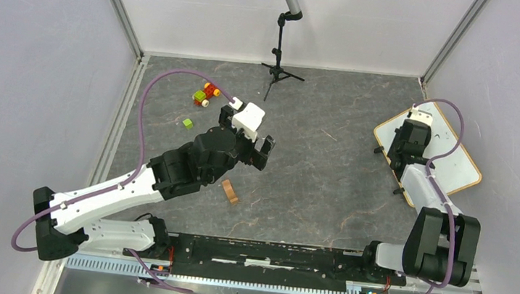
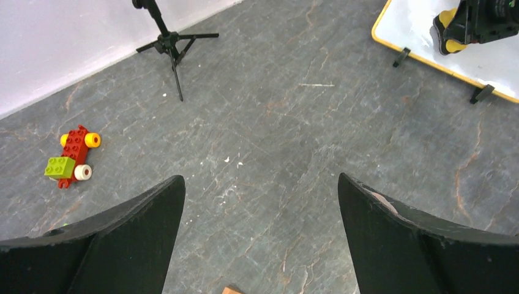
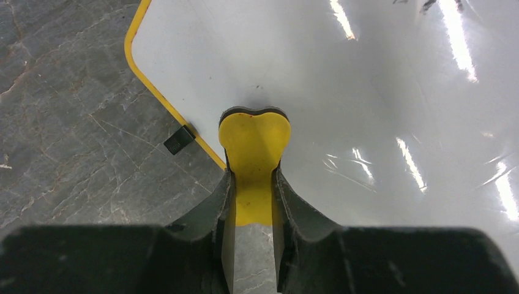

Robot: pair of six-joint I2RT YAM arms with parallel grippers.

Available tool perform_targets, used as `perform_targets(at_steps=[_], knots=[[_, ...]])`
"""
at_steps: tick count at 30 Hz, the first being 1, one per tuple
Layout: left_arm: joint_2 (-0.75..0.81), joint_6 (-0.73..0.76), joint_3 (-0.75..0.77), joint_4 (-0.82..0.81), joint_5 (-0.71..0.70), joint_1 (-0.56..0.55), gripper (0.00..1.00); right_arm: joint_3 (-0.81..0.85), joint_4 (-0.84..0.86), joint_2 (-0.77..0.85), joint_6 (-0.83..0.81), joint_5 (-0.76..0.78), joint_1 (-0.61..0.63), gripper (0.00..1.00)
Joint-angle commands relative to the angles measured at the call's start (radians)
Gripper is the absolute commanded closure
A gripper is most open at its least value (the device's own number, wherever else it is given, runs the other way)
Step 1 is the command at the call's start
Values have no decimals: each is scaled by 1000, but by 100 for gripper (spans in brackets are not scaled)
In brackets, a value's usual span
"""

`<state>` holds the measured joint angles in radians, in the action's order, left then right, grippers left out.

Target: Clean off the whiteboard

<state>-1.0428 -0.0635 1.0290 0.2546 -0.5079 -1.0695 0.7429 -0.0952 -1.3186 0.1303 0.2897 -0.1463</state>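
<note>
The whiteboard (image 1: pixel 459 168) lies at the right of the table, white with a thin tan-yellow frame (image 3: pixel 150 79). My right gripper (image 3: pixel 252 177) is shut on a yellow eraser (image 3: pixel 254 144), whose head is held above the board near its left edge. The board's surface (image 3: pixel 367 92) looks mostly white and glossy, with a few small dark marks (image 3: pixel 428 5) at the top of the right wrist view. From above, the right gripper (image 1: pixel 410 137) stands over the board's near-left part. My left gripper (image 1: pixel 246 135) hangs open over the table's middle (image 2: pixel 260 184), holding nothing, far from the board (image 2: pixel 422 30).
A red and green brick toy car (image 1: pixel 206 94) and a small green brick (image 1: pixel 187 122) lie at the back left. A brown wooden block (image 1: pixel 230 191) lies below the left gripper. A black tripod stand (image 1: pixel 278 68) rises at the back centre. Small black feet (image 3: pixel 179 139) stick out from the board's edge.
</note>
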Motion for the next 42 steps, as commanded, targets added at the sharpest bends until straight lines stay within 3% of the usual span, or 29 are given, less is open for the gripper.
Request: perform_targets(at_steps=[1, 13, 24, 34, 42], knots=[[-36, -1, 86, -34, -39, -8, 0, 106, 23, -21, -6, 77, -4, 78], [-120, 128, 81, -212, -63, -7, 0, 179, 23, -68, -43, 270, -92, 78], [-119, 158, -14, -317, -79, -6, 0, 212, 88, -84, -112, 320, -101, 75], [-123, 154, -41, -339, -95, 2, 0, 267, 57, -172, -93, 255, -114, 74], [-119, 151, -44, -337, -92, 1, 0, 235, 46, -192, -15, 74, -105, 77]])
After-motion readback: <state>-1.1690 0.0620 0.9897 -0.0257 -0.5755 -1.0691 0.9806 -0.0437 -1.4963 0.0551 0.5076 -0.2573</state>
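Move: The right hand already grips the yellow bone-shaped eraser at the whiteboard's left edge. The last pen marks, near the board's right edge, lie about 12 cm to its right, 6 cm ahead and some 3 cm higher. The upper clip is roughly 7 cm left and 3 cm ahead; the lower clip is about 9 cm back and 1 cm right. From the left hand those marks are some 57 cm right, 15 cm ahead and 17 cm below. With the eraser still pinched and resting on the whiteboard, the right hand wipes from the left edge towards the leftover marks: a little forward, then some 8 cm right while climbing about 4 cm, then 3 cm farther forward with a brief rise and dip. The wrist swings about 15 degrees clockwise and its right side lifts. The empty left hand, fingers wide, drifts about 4 cm forward and right. ##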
